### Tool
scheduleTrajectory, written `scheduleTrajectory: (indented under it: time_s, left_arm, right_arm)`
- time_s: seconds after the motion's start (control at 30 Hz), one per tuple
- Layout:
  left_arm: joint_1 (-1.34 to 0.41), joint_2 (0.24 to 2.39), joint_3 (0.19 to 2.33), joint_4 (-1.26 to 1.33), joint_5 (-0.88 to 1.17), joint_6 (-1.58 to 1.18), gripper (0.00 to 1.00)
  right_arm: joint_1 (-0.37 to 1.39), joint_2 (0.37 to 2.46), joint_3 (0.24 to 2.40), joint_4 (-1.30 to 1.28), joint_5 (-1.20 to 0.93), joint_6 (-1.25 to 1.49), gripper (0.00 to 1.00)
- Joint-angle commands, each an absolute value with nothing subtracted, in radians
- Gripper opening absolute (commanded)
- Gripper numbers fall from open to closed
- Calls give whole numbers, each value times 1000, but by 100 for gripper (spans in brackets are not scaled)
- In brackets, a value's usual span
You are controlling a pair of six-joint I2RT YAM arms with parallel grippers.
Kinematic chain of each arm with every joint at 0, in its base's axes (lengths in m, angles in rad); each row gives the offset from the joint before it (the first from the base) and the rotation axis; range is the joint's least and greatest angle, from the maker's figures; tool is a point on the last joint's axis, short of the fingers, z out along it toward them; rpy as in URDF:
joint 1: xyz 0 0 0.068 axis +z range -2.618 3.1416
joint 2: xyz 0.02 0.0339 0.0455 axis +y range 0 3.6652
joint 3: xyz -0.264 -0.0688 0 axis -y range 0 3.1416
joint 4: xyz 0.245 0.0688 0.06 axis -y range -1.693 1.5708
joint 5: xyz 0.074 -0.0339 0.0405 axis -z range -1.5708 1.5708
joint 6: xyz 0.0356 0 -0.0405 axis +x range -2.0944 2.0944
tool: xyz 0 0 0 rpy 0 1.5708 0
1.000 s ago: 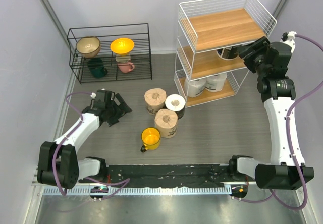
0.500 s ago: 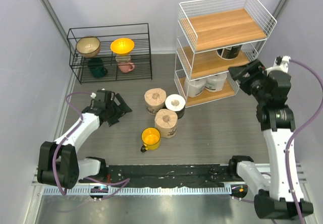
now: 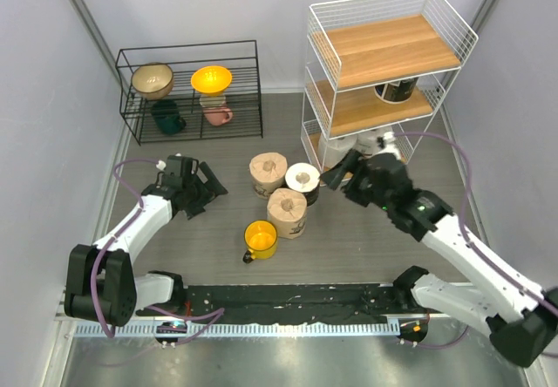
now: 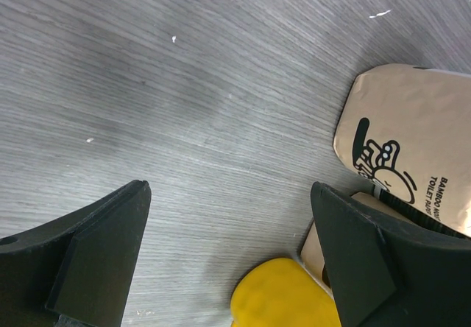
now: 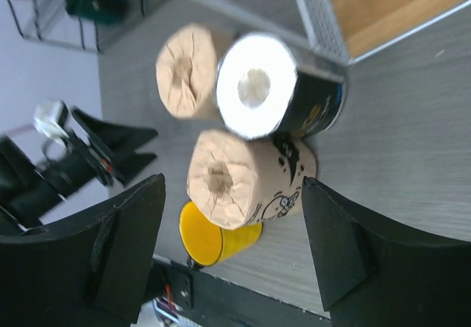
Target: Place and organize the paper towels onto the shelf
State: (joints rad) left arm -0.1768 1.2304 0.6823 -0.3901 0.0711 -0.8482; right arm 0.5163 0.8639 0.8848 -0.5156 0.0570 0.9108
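Three paper towels stand together mid-table: a tan roll, a white roll with a dark wrap, and a second tan roll with black cartoon print. My right gripper hovers just right of them, open and empty. Its wrist view frames the printed tan roll between the spread fingers, with the white roll behind. More rolls sit on the shelf: one on the middle board, two on the bottom. My left gripper rests open left of the group, a tan roll at its right.
A yellow mug stands right in front of the printed tan roll, and it shows low in the left wrist view. A low black wire rack with bowls and mugs stands at the back left.
My right arm has swung from the shelf's middle level down and left to the rolls on the table, its jaws spreading wider. The left arm has stayed put.
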Motion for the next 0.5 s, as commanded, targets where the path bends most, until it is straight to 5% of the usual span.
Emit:
scheduleTrajectory:
  time_s: [0.0, 0.47]
  left_arm:
    - [-181, 1210, 718, -411, 60, -827, 95]
    - [-181, 1233, 715, -393, 78, -828, 96]
  right_arm:
    - [715, 963, 838, -384, 323, 1015, 80]
    - [756, 1180, 796, -209, 540, 1140, 75]
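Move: The black-labelled paper towel stands about 4 cm ahead of the open right hand, 9 cm to its left and some 18 cm below. At roughly that low level, the front brown roll is 4 cm back and 13 cm left of the hand, the rear brown roll 6 cm ahead and 18 cm left; the shelf's near left foot corner is 6 cm ahead, 5 cm left, 22 cm down. From the left hand the black-labelled towel lies about 22 cm right, 1 cm ahead. The empty right hand drops about 8 cm towards the black-labelled paper towel, fast at first and then easing, finishing its leftward swing early with some 3 to 4 cm more to the left. It then works about 3 cm forward of where it began, the wrist turning clockwise by some 10 degrees, with the fingers staying wide open and stopping short of the towel on its right side. ##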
